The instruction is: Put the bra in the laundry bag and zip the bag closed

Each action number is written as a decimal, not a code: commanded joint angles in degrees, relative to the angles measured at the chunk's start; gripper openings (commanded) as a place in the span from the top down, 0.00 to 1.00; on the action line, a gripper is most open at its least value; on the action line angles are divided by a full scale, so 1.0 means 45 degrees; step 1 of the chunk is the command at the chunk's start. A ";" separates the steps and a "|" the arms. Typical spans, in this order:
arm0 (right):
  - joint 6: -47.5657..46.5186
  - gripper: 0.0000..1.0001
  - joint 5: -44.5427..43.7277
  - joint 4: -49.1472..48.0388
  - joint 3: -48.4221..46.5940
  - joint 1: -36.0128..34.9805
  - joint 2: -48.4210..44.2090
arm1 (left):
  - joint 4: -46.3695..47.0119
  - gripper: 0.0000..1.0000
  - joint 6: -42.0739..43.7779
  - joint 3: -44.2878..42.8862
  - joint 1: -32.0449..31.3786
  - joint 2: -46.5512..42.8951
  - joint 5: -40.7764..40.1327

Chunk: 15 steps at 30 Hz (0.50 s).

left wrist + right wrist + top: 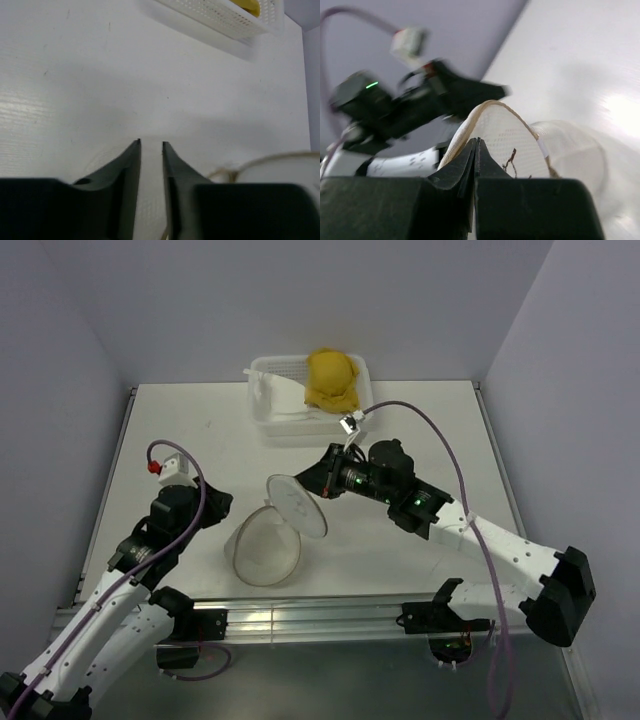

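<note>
The mustard-yellow bra lies in the white basket at the back of the table; a corner of the bra shows in the left wrist view. The mesh laundry bag lies near the front with its mouth open. Its round lid stands up, and my right gripper is shut on the lid's rim. My left gripper sits at the bag's left side. In its wrist view the left gripper shows a narrow gap between the jaws, with white mesh seen below it.
The perforated basket also holds a white cloth piece. Purple walls close in the table on the left, back and right. The bag's pale rim curves just right of my left fingers. A metal rail runs along the near edge.
</note>
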State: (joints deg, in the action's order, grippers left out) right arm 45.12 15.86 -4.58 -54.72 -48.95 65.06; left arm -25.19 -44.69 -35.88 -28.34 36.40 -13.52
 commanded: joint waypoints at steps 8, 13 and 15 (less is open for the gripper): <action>0.1905 1.00 0.1320 -0.3649 0.3487 0.3786 0.1792 | -0.0711 0.37 -0.0986 0.0686 -0.0050 -0.0434 0.2918; 0.1867 1.00 0.1379 -0.4001 0.3702 0.4450 0.2261 | -0.0477 0.35 -0.1962 0.1778 -0.0381 -0.0412 0.4060; 0.1886 1.00 0.1437 -0.4235 0.3800 0.4568 0.2320 | -0.0379 0.35 -0.2604 0.2112 -0.0830 -0.0666 0.3845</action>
State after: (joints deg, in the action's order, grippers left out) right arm 52.95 20.84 -17.26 -37.91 -29.19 75.37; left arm -28.12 -51.64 -28.25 -30.00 34.83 0.64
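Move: From the left hand, the laundry bag's open body hangs about 9 cm back, 8 cm to the right and 9 cm lower; its lid is some 6 cm back, 13 cm right and 5 cm higher. The right hand already pinches the lid's rim: the lid's middle hangs about 8 cm below and 3 cm back, the bag body roughly 6 cm back, 7 cm left and 21 cm down. Lowering the bag by its still-pinched lid rim, the right hand sinks about 15 cm while going some 9 cm forward and 7 cm right, tipping down and turning clockwise before levelling off. The left hand opens wide and comes down, back and to the right about 8 cm in all towards the bag's left rim, fingers tilting downward. ##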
